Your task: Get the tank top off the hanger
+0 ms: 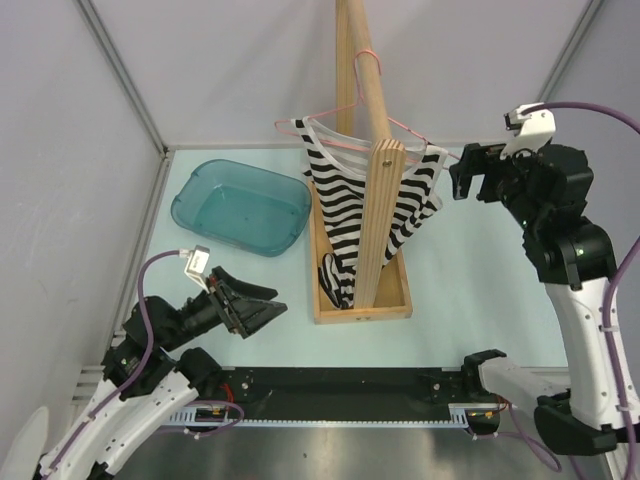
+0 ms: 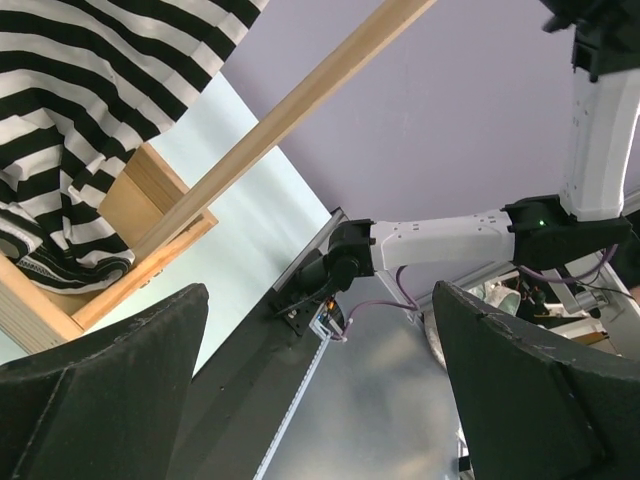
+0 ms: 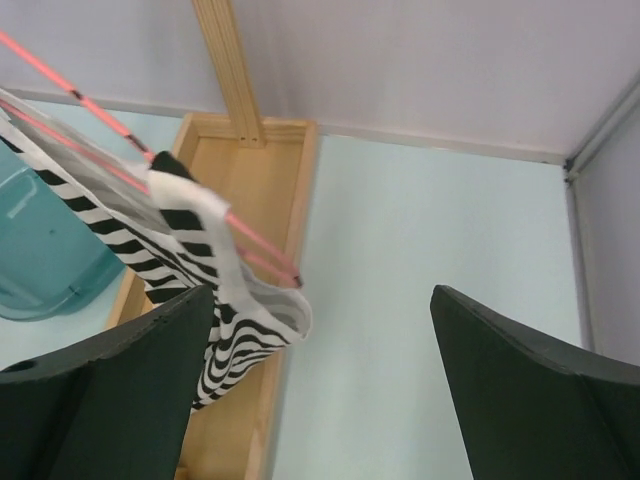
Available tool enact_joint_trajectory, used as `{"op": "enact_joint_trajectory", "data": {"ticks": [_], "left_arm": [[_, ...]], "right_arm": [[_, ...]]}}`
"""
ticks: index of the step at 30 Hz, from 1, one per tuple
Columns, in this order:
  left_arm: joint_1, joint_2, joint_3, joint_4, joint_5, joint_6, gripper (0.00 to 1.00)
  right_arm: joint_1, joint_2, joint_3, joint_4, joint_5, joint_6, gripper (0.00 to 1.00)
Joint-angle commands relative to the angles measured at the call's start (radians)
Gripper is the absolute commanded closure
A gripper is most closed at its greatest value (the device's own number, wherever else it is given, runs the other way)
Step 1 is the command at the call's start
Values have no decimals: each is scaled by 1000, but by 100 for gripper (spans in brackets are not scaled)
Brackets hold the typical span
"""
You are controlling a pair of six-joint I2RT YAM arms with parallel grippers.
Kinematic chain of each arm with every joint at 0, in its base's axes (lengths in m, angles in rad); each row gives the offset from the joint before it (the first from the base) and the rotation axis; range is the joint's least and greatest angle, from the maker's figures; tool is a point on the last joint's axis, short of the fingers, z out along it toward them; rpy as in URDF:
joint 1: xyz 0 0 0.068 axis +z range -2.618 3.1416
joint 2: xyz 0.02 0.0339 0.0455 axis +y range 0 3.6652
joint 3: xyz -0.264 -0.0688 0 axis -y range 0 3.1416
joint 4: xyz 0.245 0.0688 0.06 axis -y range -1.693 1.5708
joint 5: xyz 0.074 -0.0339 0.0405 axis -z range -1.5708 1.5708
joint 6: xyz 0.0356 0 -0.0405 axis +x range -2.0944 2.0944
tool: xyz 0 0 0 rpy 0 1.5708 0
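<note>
The black-and-white striped tank top [image 1: 340,195] hangs on the pink wire hanger [image 1: 336,106], whose hook sits over the wooden rod [image 1: 372,95]. My right gripper [image 1: 468,172] is open, level with the hanger's right end and just right of it. In the right wrist view the hanger's end [image 3: 262,258] and the tank top's white-edged strap [image 3: 215,235] lie by the left finger [image 3: 110,390] of that gripper [image 3: 320,385], apart from it. My left gripper [image 1: 262,306] is open, well above the table at the front left, with nothing between its fingers. Its wrist view shows the tank top [image 2: 80,120] at upper left of the gripper [image 2: 320,400].
A wooden stand with a post [image 1: 378,225] rises from a shallow wooden tray [image 1: 395,300]; the tank top's hem pools in it. A teal plastic bin [image 1: 240,207] sits left of the stand. Grey walls close in the back and both sides.
</note>
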Motion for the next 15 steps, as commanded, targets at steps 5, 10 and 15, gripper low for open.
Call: {"op": "enact_joint_trajectory", "data": {"ticks": [5, 10, 15], "left_arm": [[2, 49, 66, -21, 52, 34, 1], [4, 70, 82, -21, 74, 34, 1], [2, 67, 96, -26, 85, 31, 0]], "right_arm": [[-289, 24, -86, 235, -735, -33, 10], [-297, 30, -141, 345, -807, -4, 23], [-297, 79, -144, 419, -884, 7, 30]]}}
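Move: The tank top's right strap, draped over the hanger, is about 8 cm ahead of my right hand and 8 cm to its left, near its own height. The hanger's pink right tip is closer, some 5 cm ahead and 2 cm left, also about level. The near wooden post stands roughly 17 cm left and 5 cm back, its middle well below. From my left hand the strap is about 28 cm ahead, 29 cm right and 14 cm higher. With my right hand I ease about 2 cm forward and slightly down past my start, then sweep some 5 cm left towards the strap, turning the wrist almost 30 degrees counter-clockwise so the open fingers face along the hanger's slope. Meanwhile I narrow them from nearly full opening to about three quarters, bringing the hanger tip and strap into line with the gap, with no grip yet. ##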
